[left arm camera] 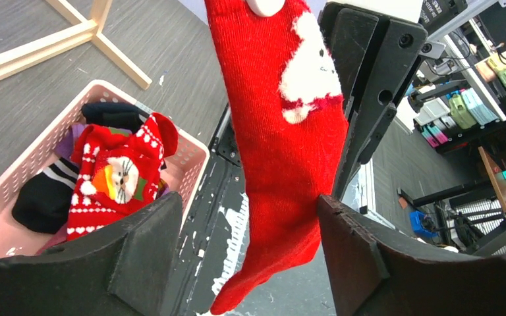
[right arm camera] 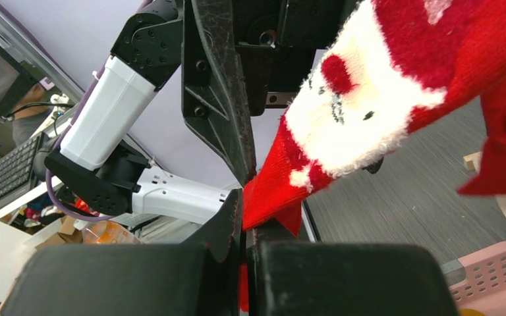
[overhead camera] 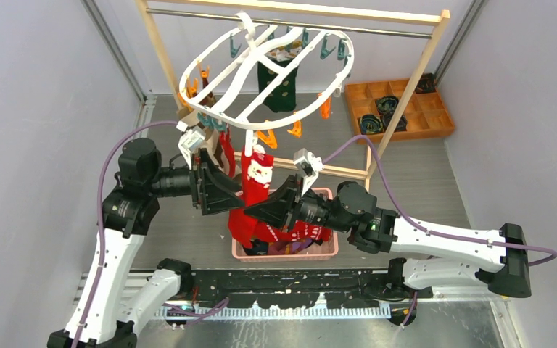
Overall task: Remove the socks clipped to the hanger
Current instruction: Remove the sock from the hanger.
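Observation:
The white oval hanger (overhead camera: 241,69) hangs tilted from the rail, with orange and teal clips. A red Santa sock (overhead camera: 256,181) dangles from a clip at its near edge. My left gripper (overhead camera: 236,187) is open with this sock (left arm camera: 290,131) between its fingers; the cloth brushes the right finger (left arm camera: 369,257) and stands clear of the left one. My right gripper (overhead camera: 265,206) is shut on the sock's side edge (right arm camera: 270,197). A dark green sock (overhead camera: 279,83) hangs clipped at the far side.
A pink basket (overhead camera: 328,250) below the sock holds several socks, among them a red patterned one (left arm camera: 122,178). The light wooden rack (overhead camera: 406,94) carries the hanger. A wooden compartment tray (overhead camera: 435,116) lies at the back right.

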### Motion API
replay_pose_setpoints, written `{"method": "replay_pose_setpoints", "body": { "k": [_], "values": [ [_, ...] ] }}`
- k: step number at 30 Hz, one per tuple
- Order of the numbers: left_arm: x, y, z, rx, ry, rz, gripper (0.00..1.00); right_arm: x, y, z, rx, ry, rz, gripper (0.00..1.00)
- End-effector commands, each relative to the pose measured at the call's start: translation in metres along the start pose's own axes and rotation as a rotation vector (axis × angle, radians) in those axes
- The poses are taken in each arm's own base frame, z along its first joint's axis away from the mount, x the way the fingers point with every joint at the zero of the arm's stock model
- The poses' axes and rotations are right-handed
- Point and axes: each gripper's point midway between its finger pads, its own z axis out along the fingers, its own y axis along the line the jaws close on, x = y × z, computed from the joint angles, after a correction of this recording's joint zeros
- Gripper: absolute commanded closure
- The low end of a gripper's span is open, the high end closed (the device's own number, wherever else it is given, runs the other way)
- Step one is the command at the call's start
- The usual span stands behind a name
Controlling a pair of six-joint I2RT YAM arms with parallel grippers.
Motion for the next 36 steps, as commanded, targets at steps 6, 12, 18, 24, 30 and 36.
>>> {"method": "replay_pose_setpoints", "body": {
  "k": [6, 12, 18, 24, 30, 36],
  "values": [
    [0.02, -0.016, -0.005, 0.067, 0.008, 0.031, 0.41, -0.016, 0.021, -0.006, -0.064, -0.047, 0.033, 0.99],
    [0.025, -0.025, -0.008, 0.089, 0.012, 0.021, 0.3, -0.013, 0.019, -0.011, -0.056, -0.042, 0.049, 0.99],
    [0.026, -0.034, -0.01, 0.133, 0.024, 0.016, 0.41, -0.014, 0.016, -0.009, -0.04, -0.047, 0.066, 0.99],
    [0.025, -0.035, -0.009, 0.145, 0.019, 0.016, 0.55, -0.013, 0.015, -0.003, -0.029, -0.045, 0.103, 0.98],
    [0.024, -0.028, -0.008, 0.107, -0.003, 0.039, 0.99, -0.018, 0.012, -0.003, 0.003, -0.066, 0.152, 0.79],
    [0.028, -0.033, -0.011, 0.116, -0.006, 0.063, 1.0, -0.05, -0.015, -0.024, 0.17, -0.23, 0.165, 0.32]
  ]
}}
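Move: The red sock with the white bear face still hangs from its clip. Its middle is about 4 cm to the right of the open left hand and 4 cm above it; from the right hand, which grips its lower back edge, it is some 3 cm ahead, 2 cm left and 5 cm up. From the left hand, the other red sock hangs about 7 cm ahead, 3 cm left and 8 cm higher, and the pink basket's middle is roughly 10 cm right, 1 cm ahead and 32 cm below. With its fingers around the lower end of the sock, the left hand slides back about 4 cm, dipping a centimetre early on, half closes, eases open a little, then shuts fully and pinches the sock's lower end. The right hand keeps its pinch and holds nearly still until the left has closed, its fingers tipping down some 10 degrees in all, and then opens to over half and lets the sock go, just starting to edge forward and right. ##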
